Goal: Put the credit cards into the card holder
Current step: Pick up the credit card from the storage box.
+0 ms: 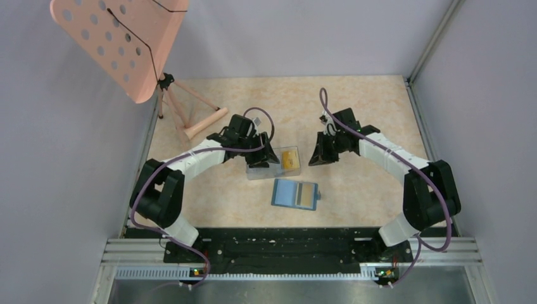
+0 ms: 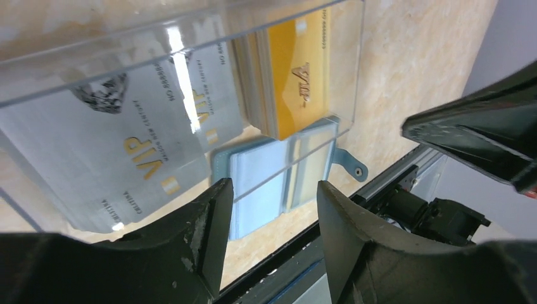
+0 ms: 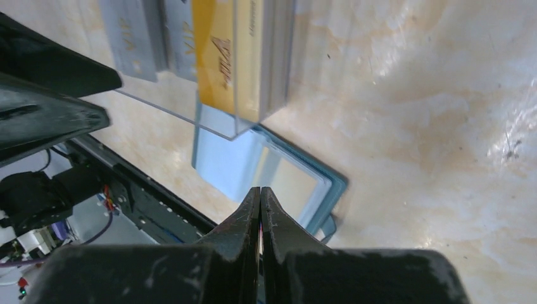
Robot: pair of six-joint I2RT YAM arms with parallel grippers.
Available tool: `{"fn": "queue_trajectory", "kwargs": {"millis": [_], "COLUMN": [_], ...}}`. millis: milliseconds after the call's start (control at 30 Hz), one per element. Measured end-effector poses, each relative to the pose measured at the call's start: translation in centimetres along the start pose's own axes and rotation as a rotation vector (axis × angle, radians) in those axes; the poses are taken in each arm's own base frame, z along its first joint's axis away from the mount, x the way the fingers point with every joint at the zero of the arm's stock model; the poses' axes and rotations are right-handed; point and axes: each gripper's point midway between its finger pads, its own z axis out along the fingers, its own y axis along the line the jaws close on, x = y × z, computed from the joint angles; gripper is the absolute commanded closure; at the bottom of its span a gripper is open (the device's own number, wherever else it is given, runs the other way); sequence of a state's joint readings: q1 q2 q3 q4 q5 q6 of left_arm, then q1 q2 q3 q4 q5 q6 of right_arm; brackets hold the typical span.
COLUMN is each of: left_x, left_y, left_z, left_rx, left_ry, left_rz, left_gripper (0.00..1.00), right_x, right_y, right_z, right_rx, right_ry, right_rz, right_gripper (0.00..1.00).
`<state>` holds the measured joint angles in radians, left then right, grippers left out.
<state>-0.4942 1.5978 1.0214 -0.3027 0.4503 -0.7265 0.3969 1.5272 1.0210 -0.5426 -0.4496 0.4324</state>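
A clear plastic box (image 1: 271,166) holds the credit cards: an orange-yellow stack (image 1: 290,158) (image 2: 297,76) (image 3: 215,50) and silver VIP cards (image 2: 126,145) (image 3: 136,38). The teal-blue card holder (image 1: 294,194) (image 2: 263,174) (image 3: 231,168) lies open and flat just in front of the box, its snap tab (image 2: 352,166) to the right. My left gripper (image 1: 265,155) (image 2: 272,185) hangs over the box's left part, open, with nothing between its fingers. To the right of the box my right gripper (image 1: 320,157) (image 3: 260,190) is shut, with nothing visibly held.
A pink perforated stand on a tripod (image 1: 120,44) stands at the back left. Grey walls close in the table on both sides. A black and metal rail (image 1: 291,250) runs along the near edge, just in front of the card holder.
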Motion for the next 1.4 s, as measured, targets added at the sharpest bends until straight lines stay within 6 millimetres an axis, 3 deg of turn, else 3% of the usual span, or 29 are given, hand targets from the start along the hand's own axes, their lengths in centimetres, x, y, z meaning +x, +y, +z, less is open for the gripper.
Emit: {"fn": "queue_trajectory", "kwargs": {"millis": [167,300,467,533,800,1033,1167,1400], "left_x": [-1.1,-2.4,-3.3,-3.4,-2.4,-2.4,-2.8,-2.4], "left_y": [1.8,3.3,6.8,8.1,9.5,9.5,8.2,6.4], "left_z": [-0.3,-1.2,-3.1,-3.8,-4.5,-4.6,-4.5,-2.3], "left_rx": [-0.059,-0.097,-0.198,-0.247,-0.313,-0.319,-0.292,-0.268], "left_ry": [-0.004,-0.025,-0.046,-0.051,-0.019,-0.017,-0.022,0.021], "left_rz": [-0.015,-0.024,-0.064,-0.069,-0.048,-0.036,-0.007,0.056], "left_gripper": [0.45,0.48,0.5,0.51,0.59,0.83,1.0,1.0], "right_x": [-3.3,-5.1,-4.5,-3.8,-1.6,-1.9,-2.0,-2.0], "right_y": [2.9,5.8,9.3,9.9,8.8,8.6,9.0,9.4], "right_z": [-0.2,1.3,5.1,6.6,11.1,12.0,12.1,12.2], "right_rx": [-0.073,-0.131,-0.191,-0.195,-0.132,-0.122,-0.14,-0.157], "right_ry": [-0.044,-0.036,0.037,0.072,0.167,0.176,0.174,0.184], "right_rz": [-0.017,-0.045,-0.075,-0.074,-0.042,-0.023,-0.013,-0.005], "right_gripper": [0.92,0.82,0.72,0.68,0.6,0.59,0.58,0.59]}}
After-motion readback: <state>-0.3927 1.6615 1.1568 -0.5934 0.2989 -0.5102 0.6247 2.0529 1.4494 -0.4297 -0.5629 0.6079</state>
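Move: About 16 cm to the right hand's left, 4 cm ahead and 4 cm below, stand the left silver cards at the far-left end of the clear box. The middle silver cards are some 12 cm left of that hand, the gold cards about 6 cm left, both roughly 4 cm ahead; the card holder lies 7 cm back and 4 cm left, 8 cm lower. From the left hand, the left silver cards are some 4 cm left, 4 cm ahead and 5 cm below. Swinging up and over the gold end of the box, the right hand travels about 15 cm left and slightly forward, rises 4 cm, then sinks 8 cm, opening its shut fingers to under half as it closes in on the silver cards. The left hand clears leftward by 10 cm, rolling some 15 degrees left side up, then shuts its empty fingers and comes back about 4 cm. ##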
